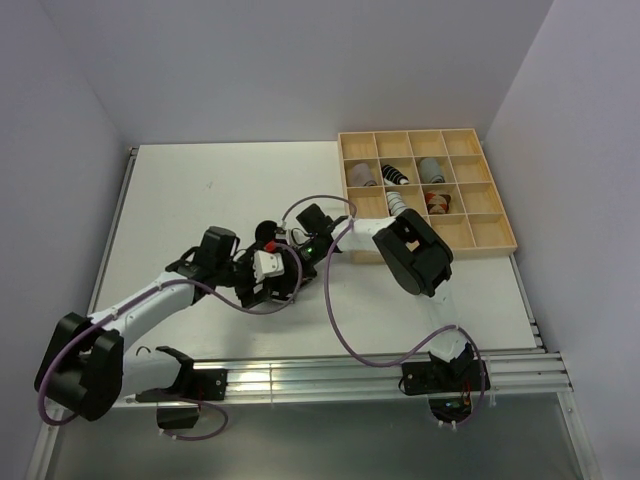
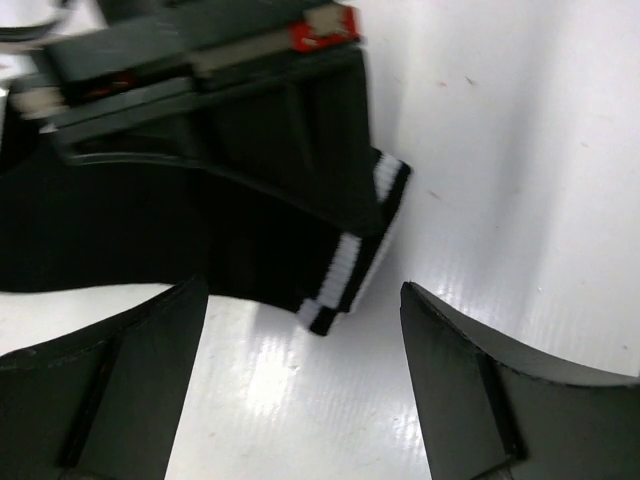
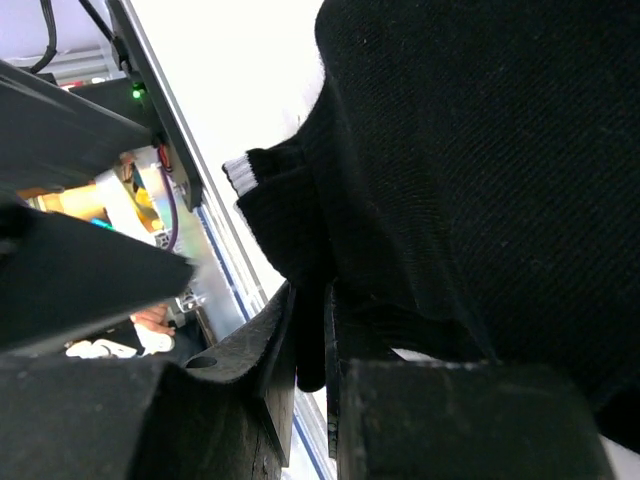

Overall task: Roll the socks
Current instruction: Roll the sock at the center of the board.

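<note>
A black sock with white stripes (image 2: 352,252) lies on the white table, its striped cuff just ahead of my left fingers. My left gripper (image 2: 303,345) is open with only bare table between its fingers, near the table's middle (image 1: 285,280). My right gripper (image 3: 312,345) is shut on a fold of the black sock (image 3: 470,170), which fills most of the right wrist view. In the top view the right gripper (image 1: 276,244) meets the left one, and the sock is mostly hidden beneath them. Several rolled socks (image 1: 396,175) sit in the tray.
A light wooden grid tray (image 1: 497,246) stands at the back right, with rolled socks in some middle compartments. The right arm's purple cable (image 1: 330,300) loops over the table between the arms. The metal rail (image 1: 330,375) runs along the near edge.
</note>
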You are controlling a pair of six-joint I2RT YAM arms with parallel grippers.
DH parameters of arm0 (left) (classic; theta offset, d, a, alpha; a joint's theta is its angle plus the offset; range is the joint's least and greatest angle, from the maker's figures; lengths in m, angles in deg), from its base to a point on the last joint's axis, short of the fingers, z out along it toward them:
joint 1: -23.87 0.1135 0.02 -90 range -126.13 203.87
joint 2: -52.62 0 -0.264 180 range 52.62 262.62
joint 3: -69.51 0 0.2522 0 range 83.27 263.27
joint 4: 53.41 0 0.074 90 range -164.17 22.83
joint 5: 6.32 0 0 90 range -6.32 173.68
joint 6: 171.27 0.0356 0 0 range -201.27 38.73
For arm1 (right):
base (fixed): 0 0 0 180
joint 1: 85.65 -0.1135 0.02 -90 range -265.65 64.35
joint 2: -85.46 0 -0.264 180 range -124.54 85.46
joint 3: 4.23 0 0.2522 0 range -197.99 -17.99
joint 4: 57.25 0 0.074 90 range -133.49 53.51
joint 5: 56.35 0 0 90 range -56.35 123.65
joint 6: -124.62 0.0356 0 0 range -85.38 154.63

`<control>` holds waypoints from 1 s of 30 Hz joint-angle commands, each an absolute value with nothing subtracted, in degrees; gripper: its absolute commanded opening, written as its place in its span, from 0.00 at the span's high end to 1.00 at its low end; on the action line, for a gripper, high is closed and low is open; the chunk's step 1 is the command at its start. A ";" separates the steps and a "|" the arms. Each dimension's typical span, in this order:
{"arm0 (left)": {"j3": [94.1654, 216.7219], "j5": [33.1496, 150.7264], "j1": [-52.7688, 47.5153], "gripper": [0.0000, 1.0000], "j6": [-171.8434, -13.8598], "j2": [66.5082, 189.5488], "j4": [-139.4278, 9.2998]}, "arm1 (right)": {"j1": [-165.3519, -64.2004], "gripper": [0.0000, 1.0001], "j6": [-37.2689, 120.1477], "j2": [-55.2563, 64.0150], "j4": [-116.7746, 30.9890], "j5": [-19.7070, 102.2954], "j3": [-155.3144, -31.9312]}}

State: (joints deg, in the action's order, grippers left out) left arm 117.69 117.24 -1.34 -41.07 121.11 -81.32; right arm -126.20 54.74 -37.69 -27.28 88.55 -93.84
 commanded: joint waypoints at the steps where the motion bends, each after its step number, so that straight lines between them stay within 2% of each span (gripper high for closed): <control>1: 116.85 115.85 -3.63 0.17 -38.56 122.75 -79.65 | -125.99 0.96 55.28 -38.64 -26.35 89.64 -95.33; 11: 119.13 113.74 -4.96 0.21 -39.35 129.78 -77.72 | -125.82 0.98 54.58 -39.61 -25.38 89.29 -96.03; 18: 121.59 115.40 -4.96 0.29 -39.96 133.39 -78.94 | -125.82 0.98 54.31 -39.87 -25.29 88.76 -95.95; 21: 123.17 117.25 -5.04 0.37 -40.84 134.79 -80.96 | -125.82 0.98 54.40 -40.31 -25.12 88.15 -95.95; 24: 125.10 118.65 -5.04 0.51 -41.28 136.55 -84.03 | -125.73 0.99 54.75 -40.31 -25.56 87.44 -95.69; 28: 127.04 120.59 -4.87 0.77 -41.46 139.19 -87.99 | -125.73 0.99 55.28 -39.96 -26.79 86.65 -94.63; 30: 128.10 121.55 -4.87 0.85 -41.02 140.77 -90.97 | -125.73 0.99 55.54 -39.87 -27.31 85.34 -94.28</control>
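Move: The black sock's white-striped cuff end lies almost under the open left hand, about 5 cm below it, 2 cm to its right and 1 cm back. The right fingers, already pinching a fold of the sock, are some 5 cm to the left hand's right, level fore and aft, 4 cm lower. The sock's toe is about 14 cm ahead, 3 cm left and 6 cm down. From the right hand, the cuff end is about 3 cm left, 1 cm back and 1 cm lower. The striped cuff end is pinched by the left hand: it drops about 5 cm down beside the right fingertips, easing a little back and right, then closes its wide-open fingers on the cuff at the bottom, rolling the wrist some 15 degrees as they shut. The right hand stays put and keeps its hold on the fold. ##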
